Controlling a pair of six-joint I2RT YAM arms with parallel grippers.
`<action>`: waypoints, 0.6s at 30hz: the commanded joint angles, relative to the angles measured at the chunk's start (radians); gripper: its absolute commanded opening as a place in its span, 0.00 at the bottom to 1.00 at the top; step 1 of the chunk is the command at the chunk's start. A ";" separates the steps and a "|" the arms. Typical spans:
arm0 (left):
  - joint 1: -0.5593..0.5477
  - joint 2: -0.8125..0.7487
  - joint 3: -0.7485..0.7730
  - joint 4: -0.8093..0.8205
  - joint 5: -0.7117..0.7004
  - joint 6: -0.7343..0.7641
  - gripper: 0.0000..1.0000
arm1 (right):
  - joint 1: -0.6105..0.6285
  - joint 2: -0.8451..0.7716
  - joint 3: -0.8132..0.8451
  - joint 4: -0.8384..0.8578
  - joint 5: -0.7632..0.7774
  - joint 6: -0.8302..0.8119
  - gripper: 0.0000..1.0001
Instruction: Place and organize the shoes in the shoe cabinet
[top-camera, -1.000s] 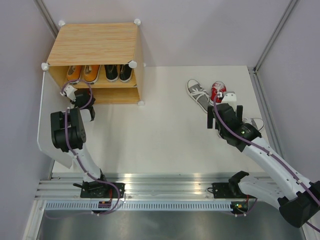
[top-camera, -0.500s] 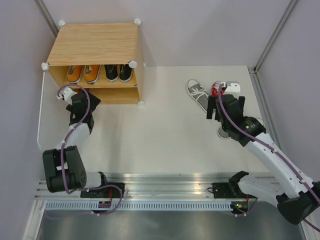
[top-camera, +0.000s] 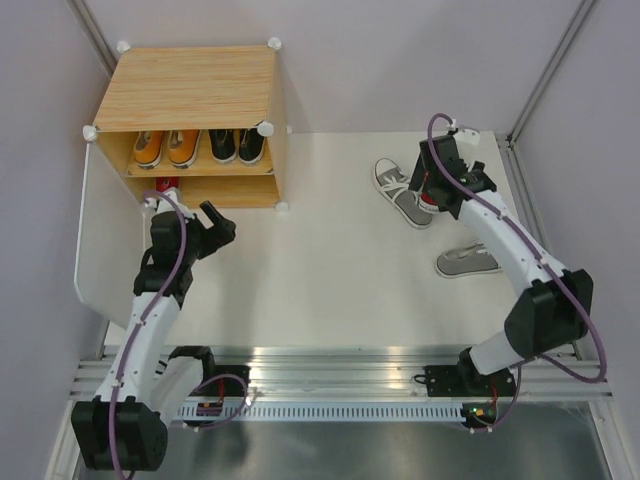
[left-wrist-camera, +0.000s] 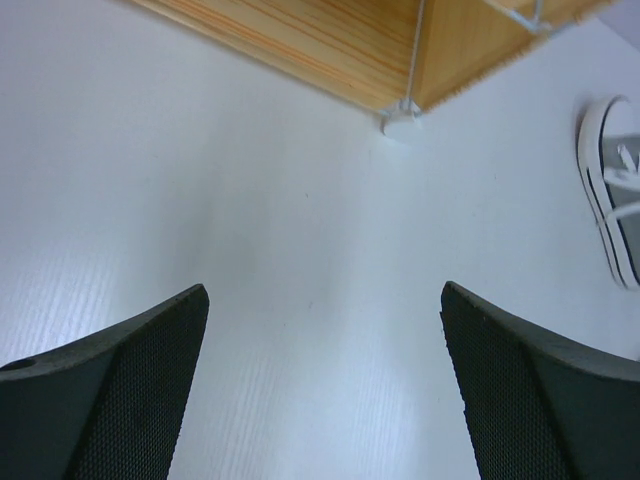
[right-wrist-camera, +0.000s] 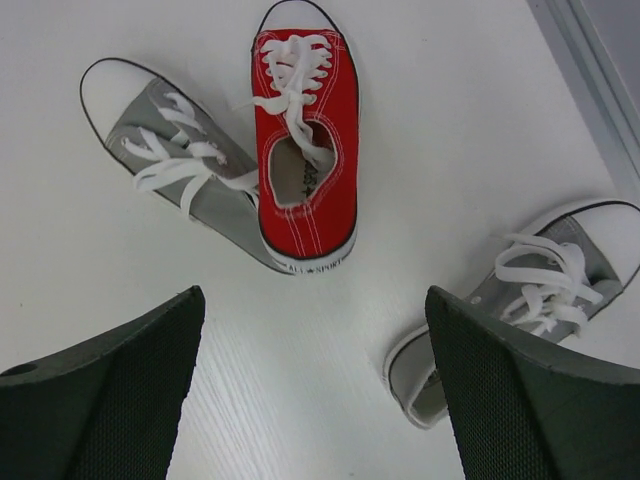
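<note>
The shoe cabinet (top-camera: 190, 85) stands at the back left with its front facing me. Its upper shelf holds two orange shoes (top-camera: 165, 147) and two black shoes (top-camera: 236, 145). One red shoe (top-camera: 167, 184) peeks out of the lower shelf. My left gripper (top-camera: 221, 222) is open and empty just in front of the cabinet, over bare table (left-wrist-camera: 324, 290). At the right, my right gripper (top-camera: 432, 190) hovers open above a red shoe (right-wrist-camera: 305, 150) that leans on a grey shoe (right-wrist-camera: 185, 165). Another grey shoe (right-wrist-camera: 520, 290) lies nearer the right edge.
The cabinet's white door panel (top-camera: 100, 260) stands open along the left side, beside my left arm. A white ball connector (left-wrist-camera: 402, 122) marks the cabinet's near right corner. Grey walls and a metal post (top-camera: 545, 75) close off the back right.
My left gripper has opened and drawn back and to the right from the lower shelf, where a red shoe now shows. My right arm has reached farther back, over the red shoe.
</note>
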 joint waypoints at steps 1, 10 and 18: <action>-0.073 -0.058 -0.041 -0.072 0.039 0.096 1.00 | -0.051 0.134 0.117 0.017 -0.007 0.108 0.95; -0.178 -0.090 -0.081 -0.035 0.013 0.096 1.00 | -0.123 0.427 0.230 -0.005 -0.004 0.191 0.92; -0.207 -0.098 -0.092 -0.032 -0.005 0.072 0.99 | -0.148 0.429 0.141 0.106 -0.042 0.149 0.48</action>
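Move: The red shoe, toe pointing away with its heel on a grey shoe, has its middle about 13 cm ahead of the right hand, 3 cm to its right and 15 cm below. That grey shoe is some 11 cm ahead, 6 cm left and 19 cm down; the other grey shoe lies roughly 3 cm back, 12 cm right and 19 cm down. From the left hand the red shoe is about 20 cm ahead, 52 cm right and 11 cm lower. The right fingers come to pinch the red shoe by both sides at its heel opening, after the hand has dropped about 12 cm and reached 7 cm forward and a little right, tipping down and turning clockwise some 10 degrees each; they close from wide to a bit over half open only once nearly down. The open left hand moves right, back and slightly down, away from the cabinet, turning clockwise. ##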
